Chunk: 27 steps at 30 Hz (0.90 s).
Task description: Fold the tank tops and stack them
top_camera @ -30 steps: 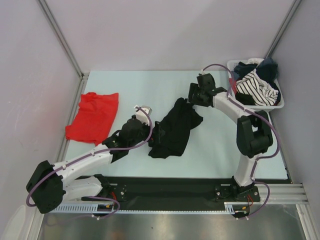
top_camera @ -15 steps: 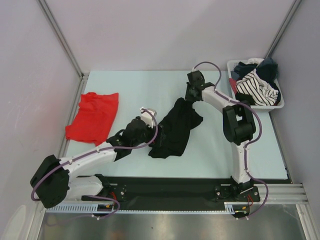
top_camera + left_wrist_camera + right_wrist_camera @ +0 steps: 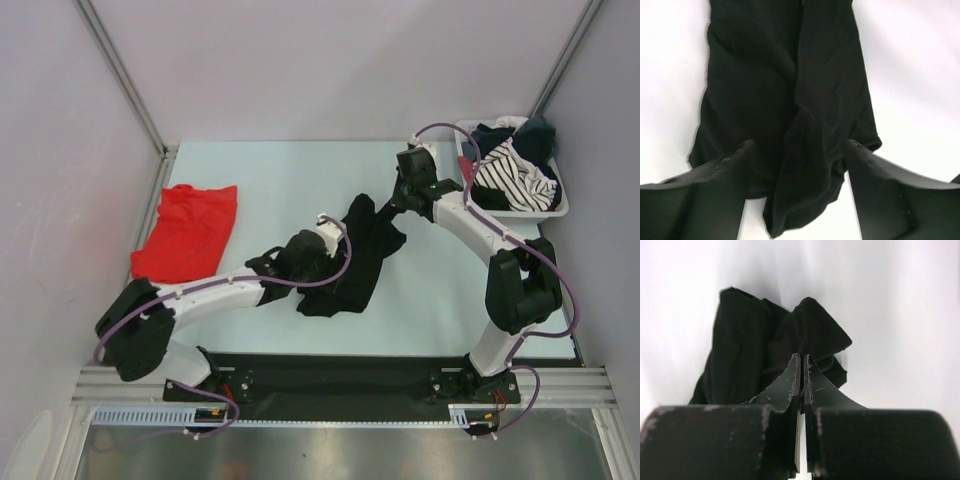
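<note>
The black tank top [image 3: 370, 250] lies crumpled mid-table, and the red tank top [image 3: 185, 232] lies flat at the far left. My left gripper [image 3: 335, 255] is at the black top's left side. In the left wrist view it [image 3: 800, 145] stands open, with a bunched fold of the black tank top [image 3: 765, 75] between its wide-set fingers [image 3: 890, 190]. My right gripper [image 3: 393, 207] is at the top's upper right edge. The right wrist view shows it [image 3: 802, 356] shut, its tips pinching the black tank top [image 3: 740, 340].
A white basket [image 3: 556, 210] at the back right holds a striped garment [image 3: 505, 175] and dark clothes. Grey walls stand on both sides of the pale table [image 3: 280, 170]. A black strip [image 3: 340, 375] runs along the near edge by the arm bases.
My left arm has slid right until its jaws straddle the black top's near fold, narrowing slightly. My right gripper has closed on the top's upper right edge.
</note>
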### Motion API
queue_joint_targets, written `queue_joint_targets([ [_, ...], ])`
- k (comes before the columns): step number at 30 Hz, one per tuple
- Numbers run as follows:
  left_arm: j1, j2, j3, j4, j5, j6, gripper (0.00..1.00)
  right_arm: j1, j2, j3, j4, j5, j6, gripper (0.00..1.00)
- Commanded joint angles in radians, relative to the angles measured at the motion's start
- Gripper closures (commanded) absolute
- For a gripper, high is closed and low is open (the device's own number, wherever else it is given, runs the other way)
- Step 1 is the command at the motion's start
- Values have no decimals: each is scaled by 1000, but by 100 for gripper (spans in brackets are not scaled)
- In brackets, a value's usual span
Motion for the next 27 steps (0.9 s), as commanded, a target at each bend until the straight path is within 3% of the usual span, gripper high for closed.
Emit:
queue_joint_targets([
  [1,-12,112,89,-80,-10,52,31,-13,-30,-8,43,10,-4,100],
  [2,-17,138,100,-90,-13,49,38,-11,-30,-6,38,7,-3,100],
  [3,-23,152,102,-88,-11,47,54,-13,-40,-6,37,5,-1,100],
  [7,-69,92,103,-122,-115,21,100,-26,-73,-5,28,-7,-1,100],
  [12,-70,-46,232,-331,-300,-28,100,-95,-142,32,-17,-62,4,100],
  [16,-70,-181,391,-504,-419,-88,100,-140,-311,38,-52,-123,4,100],
  [21,-70,-428,494,-506,-355,-67,100,-146,-563,12,-48,-157,-24,100],
  [27,-70,-554,617,-516,-240,24,100,-145,-868,18,-46,-179,-39,100],
])
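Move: Some 5 cm below the left hand, and at most 1 cm back, lies the near-left end of the black tank top; the red tank top is about 33 cm left and 11 cm ahead. The right hand already grips the far end; from it the near-left end is about 17 cm back, 13 cm left and 8 cm lower, the laundry basket roughly 28 cm right, 10 cm ahead and 5 cm below. Dipping about 4 cm, the left hand shuts its fingers on the near-left end of the black tank top, then lifts it some 35 cm, swinging left and tilting its fingers up. The right hand keeps its pinch on the far end, nearly still at first, then rises about 30 cm, drawing back 13 cm and a little right, fingers tipping up about 40 degrees. ##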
